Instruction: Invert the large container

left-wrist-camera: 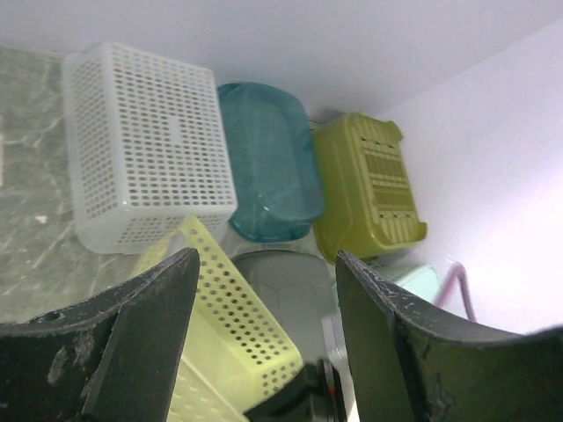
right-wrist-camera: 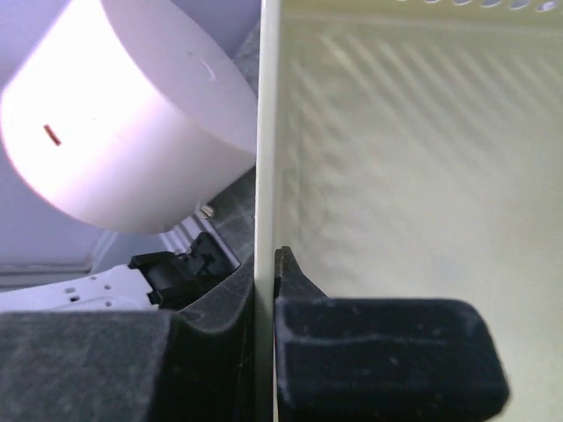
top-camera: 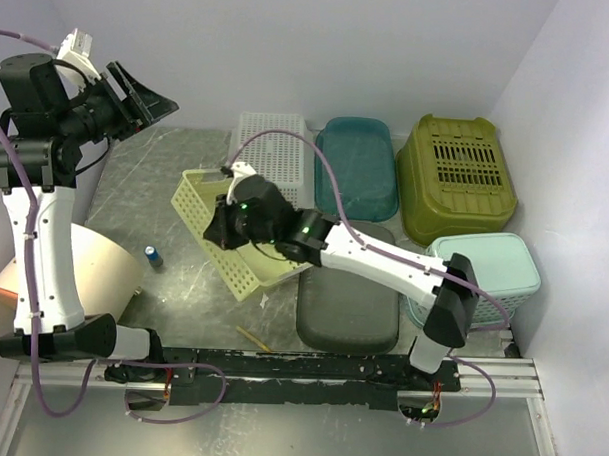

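Observation:
The large container is a pale yellow-green perforated basket (top-camera: pixel 198 206) in the middle of the table. It is tipped up on one edge, leaning toward the left. My right gripper (top-camera: pixel 222 228) is shut on its side wall, one finger inside and one outside. The right wrist view shows the thin rim (right-wrist-camera: pixel 266 132) pinched between the pads (right-wrist-camera: pixel 378 352). High at the far left, my left gripper (top-camera: pixel 149 98) is open and holds nothing. Its view looks down between the fingers (left-wrist-camera: pixel 149 325) at the basket (left-wrist-camera: pixel 229 308).
Along the back stand an upturned white basket (top-camera: pixel 272 152), a teal container (top-camera: pixel 359 168) and an olive basket (top-camera: pixel 456 173). A mint basket (top-camera: pixel 493 270) is at the right, a dark grey container (top-camera: pixel 347 310) in front. A small blue bottle (top-camera: pixel 153 255) and a pale cone (top-camera: pixel 93 271) lie on the left.

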{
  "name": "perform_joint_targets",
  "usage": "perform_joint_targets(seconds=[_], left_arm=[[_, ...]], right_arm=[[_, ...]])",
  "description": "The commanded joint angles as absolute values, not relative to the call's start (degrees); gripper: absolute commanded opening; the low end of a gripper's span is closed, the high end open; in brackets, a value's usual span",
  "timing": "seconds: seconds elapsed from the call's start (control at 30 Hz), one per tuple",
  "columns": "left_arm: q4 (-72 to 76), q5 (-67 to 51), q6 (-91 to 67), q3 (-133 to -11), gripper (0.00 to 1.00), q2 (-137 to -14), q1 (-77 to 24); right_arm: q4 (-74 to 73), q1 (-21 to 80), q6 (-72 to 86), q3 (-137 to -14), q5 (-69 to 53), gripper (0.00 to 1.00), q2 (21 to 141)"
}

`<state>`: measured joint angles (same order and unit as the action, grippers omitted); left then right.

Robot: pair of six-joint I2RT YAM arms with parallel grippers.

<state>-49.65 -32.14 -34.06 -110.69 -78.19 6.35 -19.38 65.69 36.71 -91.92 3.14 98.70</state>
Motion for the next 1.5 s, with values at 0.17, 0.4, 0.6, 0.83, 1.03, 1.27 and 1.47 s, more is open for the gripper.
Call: perform_joint_targets(seconds=[0.17, 0.4, 0.6, 0.83, 1.03, 1.27, 1.47], left_arm=[[-44.36, -39.21, -38.05, -110.98, 0.74, -75.72, 6.61], [-44.17, -38.91, -38.24, -109.86, 0.74, -75.22, 6.61], [-43.72, -39.49, -38.67, -109.34, 0.75, -75.06, 6.69], [-44.21, -39.13, -38.34, -109.18, 0.75, -74.97, 6.75], [-43.66, -39.29, -38.72, -108.23, 0.75, -74.84, 6.61], [-43.07, -39.29, -38.85, -107.15, 0.75, -74.81, 6.63], [-43.03, -39.1, -38.65, -106.55, 0.76, -74.84, 6.68]], right_arm=[[12.58, 57.61, 51.43, -80.07, -33.19, 0.0, 96.66], [35.28, 54.87, 68.23, -76.57, -41.94, 0.0, 103.81], [67.56, 51.24, 95.01, -72.18, -44.25, 0.0, 114.24], [90.07, 48.89, 112.82, -69.51, -39.12, 0.0, 127.13], [96.61, 45.91, 116.7, -63.79, -33.5, 0.0, 131.97], [91.57, 41.72, 113.7, -62.49, -34.61, 0.31, 134.53], [71.38, 38.89, 102.07, -61.57, -38.56, 0.7, 129.88]])
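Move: My right hand already grips the light green container's rim; its middle is about 3 cm ahead, 5 cm right and 5 cm below. The bare table meant for it lies almost straight below, roughly 26 cm down and 1 cm ahead. The blue-capped bottle stands some 5 cm ahead and 15 cm left of this hand, the grey container 29 cm right and 1 cm back. From my left hand that table spot is about 13 cm back, 10 cm right, far below. With the rim still pinched, I roll and tip my right wrist through some 75 degrees to swing the light green container over, first easing up, back and left a couple of centimetres. Then I sweep it forward and down about 13 cm each way, drifting right, towards the bare table beside the bottle, and open my fingers around the rim at the end. ##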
